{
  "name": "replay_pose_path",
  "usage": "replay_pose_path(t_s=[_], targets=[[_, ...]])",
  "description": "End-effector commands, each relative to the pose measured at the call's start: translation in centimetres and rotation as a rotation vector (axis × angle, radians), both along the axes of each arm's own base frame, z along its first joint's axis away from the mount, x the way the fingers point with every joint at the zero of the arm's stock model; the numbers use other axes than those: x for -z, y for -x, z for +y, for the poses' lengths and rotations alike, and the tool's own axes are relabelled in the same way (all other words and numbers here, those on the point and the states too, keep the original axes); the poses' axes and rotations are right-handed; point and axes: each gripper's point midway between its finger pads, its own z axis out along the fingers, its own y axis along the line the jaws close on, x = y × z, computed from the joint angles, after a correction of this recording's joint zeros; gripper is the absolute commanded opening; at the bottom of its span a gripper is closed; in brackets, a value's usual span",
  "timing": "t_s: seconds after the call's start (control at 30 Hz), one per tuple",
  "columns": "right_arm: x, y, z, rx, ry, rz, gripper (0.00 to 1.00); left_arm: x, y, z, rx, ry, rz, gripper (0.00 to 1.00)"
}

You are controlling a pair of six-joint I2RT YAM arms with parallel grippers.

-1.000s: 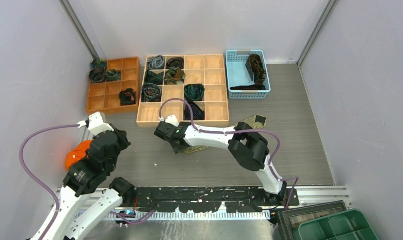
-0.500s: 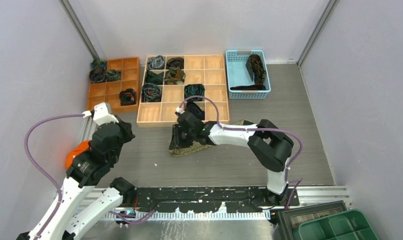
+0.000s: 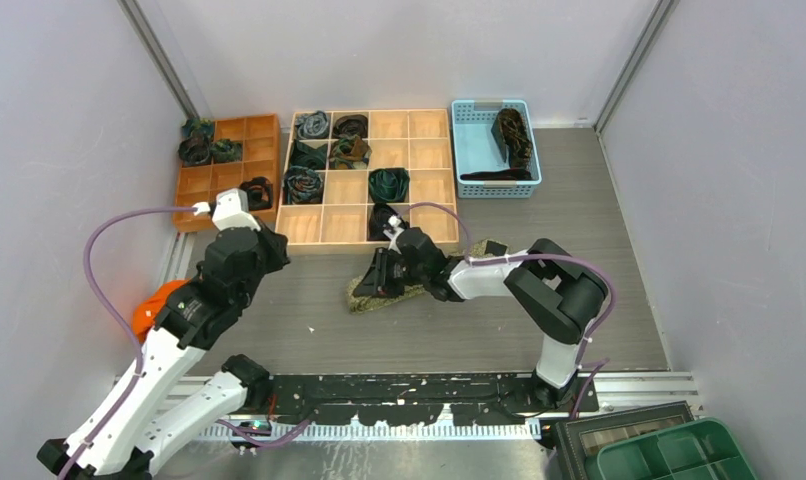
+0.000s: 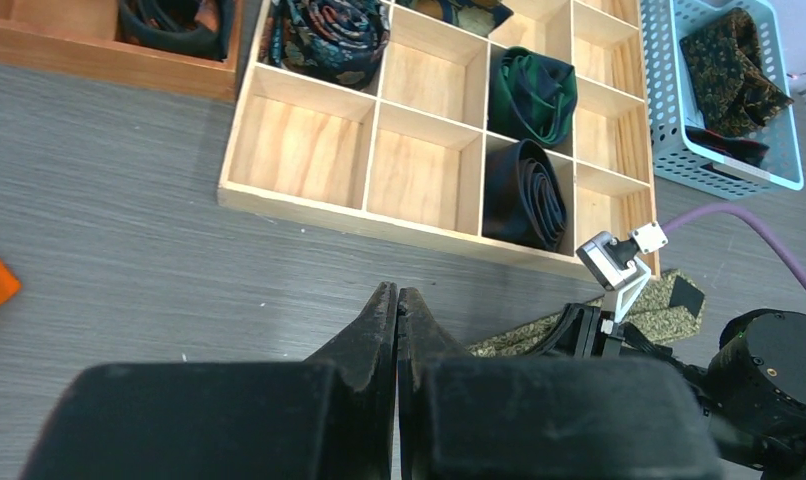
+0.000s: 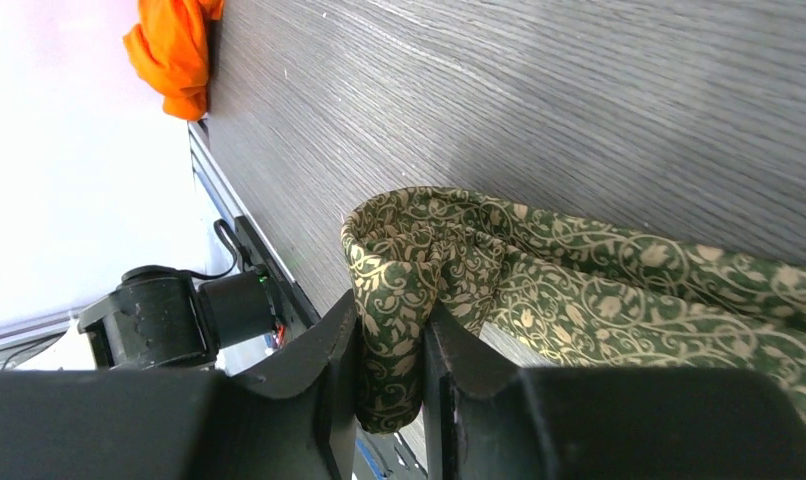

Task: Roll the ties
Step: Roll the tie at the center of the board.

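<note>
An olive-gold tie (image 3: 374, 295) with a scroll pattern lies on the grey table in front of the wooden tray, its far end (image 3: 492, 247) poking out behind the right arm. My right gripper (image 3: 384, 275) is shut on a folded loop of this tie (image 5: 579, 270), with the fabric pinched between its fingers (image 5: 391, 360). My left gripper (image 4: 397, 300) is shut and empty, hovering over bare table left of the tie (image 4: 669, 305). Rolled ties fill several cells of the tray, among them a dark green one (image 3: 389, 184) and a black one (image 4: 524, 190).
The wooden grid tray (image 3: 419, 238) stands just behind the tie. An orange tray (image 3: 219, 185) with coiled ties sits at the left. A blue basket (image 3: 469, 150) at the back right holds a dark patterned tie (image 3: 512, 135). An orange cloth (image 3: 154, 305) lies by the left arm.
My right gripper has turned almost in place, with the olive-gold tie lying roughly where it was. My left arm has reached forward and right, toward the tray's front edge.
</note>
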Motion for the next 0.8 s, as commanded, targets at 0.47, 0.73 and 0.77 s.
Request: replay_pose_path(t_s=[0.47,0.73,0.77], targets=[[-0.4,-2.2,-4.0,0.065,0.049,-0.095,0.51,1.2,-2.7,-4.5,0.124,0.081,0.008,0.00],[-2.7,-2.7,-5.5,0.090,0.121,-0.164,0.57,3.6,-3.2,-5.9,0.170,0.088,0.051,0.00],[-2.9,-2.8,-5.7,0.096,0.132,-0.172,0.57,4.0,-3.3,-6.2,0.175,0.087,0.061,0.00]])
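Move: The tie's folded end is already pinched in the right fingers. The stretch of tie strip it is to be laid on is about 5 cm to this hand's right, level with it fore and aft and some 6 cm below. The dark rolled tie in the tray is roughly 13 cm ahead and 5 cm right, and the tie's black tip about 9 cm ahead and 27 cm right. From the left hand, the folded end is about 14 cm right, 3 cm back and 21 cm below. The tie's folded end is brought over onto its own strip: the right hand goes some 5 cm right, slightly forward and about 2 cm down, then spreads its fingers to let go and begins to rise a little, still close around the fold. The left hand, fingers shut, comes in towards the fold, about 5 cm right and as much down with a little forward, its fingers tipping down slightly and swinging clockwise. ##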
